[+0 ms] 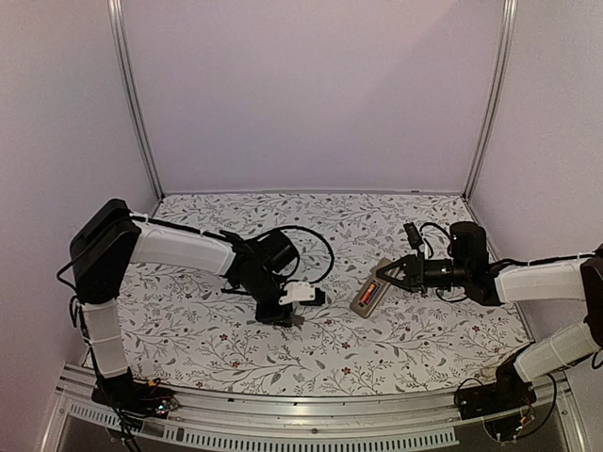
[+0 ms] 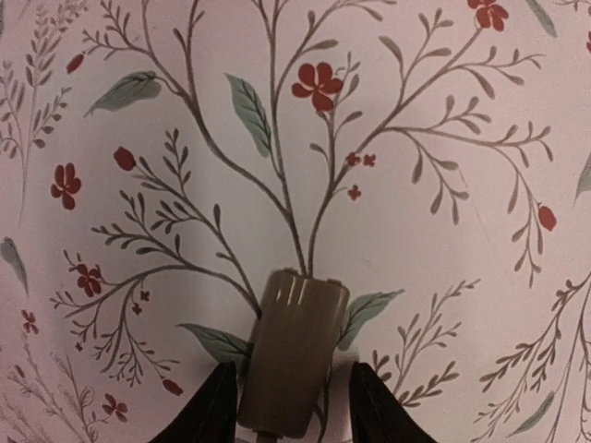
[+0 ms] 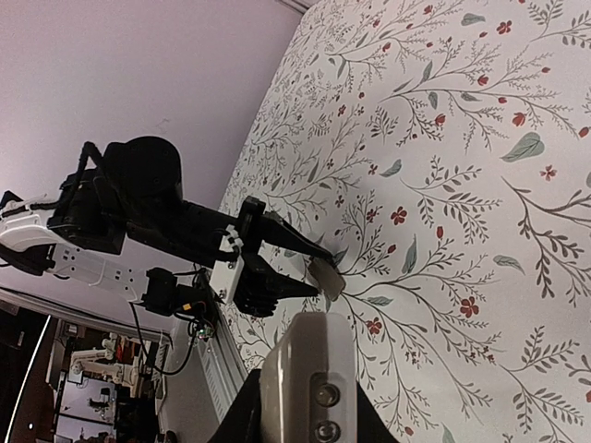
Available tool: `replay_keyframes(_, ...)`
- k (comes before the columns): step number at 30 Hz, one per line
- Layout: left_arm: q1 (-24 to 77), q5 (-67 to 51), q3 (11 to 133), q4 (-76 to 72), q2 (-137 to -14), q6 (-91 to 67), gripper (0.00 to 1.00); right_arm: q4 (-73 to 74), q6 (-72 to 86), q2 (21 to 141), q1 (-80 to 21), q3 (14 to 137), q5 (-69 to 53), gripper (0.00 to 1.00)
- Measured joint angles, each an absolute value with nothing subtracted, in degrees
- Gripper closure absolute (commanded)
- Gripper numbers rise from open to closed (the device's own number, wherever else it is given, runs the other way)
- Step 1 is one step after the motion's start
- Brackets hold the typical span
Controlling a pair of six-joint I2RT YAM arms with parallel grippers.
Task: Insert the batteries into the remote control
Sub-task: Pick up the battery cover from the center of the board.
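Note:
My right gripper (image 1: 392,275) is shut on one end of the remote control (image 1: 367,297) and holds it tilted above the table at centre right. The grey-beige back faces up, and an orange-red battery (image 1: 371,291) lies in its recess. In the right wrist view the remote control (image 3: 309,369) sticks out from between my fingers. My left gripper (image 2: 291,371) is down on the table with its fingers on either side of a small flat grey cover plate (image 2: 294,351). A narrow gap shows at the right finger, so the jaws are open around the plate.
The table carries a floral cloth (image 1: 415,334). White walls with metal corner posts (image 1: 490,94) enclose the back and sides. A black cable (image 1: 316,240) loops off the left arm. An aluminium rail (image 1: 283,414) runs along the near edge.

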State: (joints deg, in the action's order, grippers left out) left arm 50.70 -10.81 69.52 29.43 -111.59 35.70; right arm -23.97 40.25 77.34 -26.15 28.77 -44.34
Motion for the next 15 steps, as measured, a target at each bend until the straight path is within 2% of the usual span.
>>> replay_keyframes(8, 52.3, -9.6, 67.2, 28.1, -110.1, 32.1, 0.68, -24.0, 40.3, 77.5, -26.2, 28.8, -44.3, 1.00)
replay_keyframes(15, 54.3, -6.5, 67.0, 27.1, -109.5, 26.5, 0.87, -24.5, 41.0, 78.7, -26.2, 28.9, -44.1, 1.00)
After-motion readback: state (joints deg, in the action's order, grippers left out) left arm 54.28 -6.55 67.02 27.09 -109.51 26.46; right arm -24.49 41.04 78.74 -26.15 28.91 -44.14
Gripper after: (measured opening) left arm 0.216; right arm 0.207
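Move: The battery cover lies flat on the table, already between the open left fingers, its middle only about 1 cm to the right of the hand point and level with it fore and aft. From the left hand, the remote control in the right gripper is roughly 15 cm right, 1 cm back and 12 cm higher. From the right hand, the cover is about 16 cm left, 2 cm back and 14 cm below. Draw the left gripper back about 1 cm at table height, its forward finger bearing on the battery cover's long side, then shut the fingers to pinch the cover across its width, turning the hand some 5 degrees counter-clockwise. Finish with a slight shift right and the barest start upward. Keep the right gripper's hold on the remote control. ##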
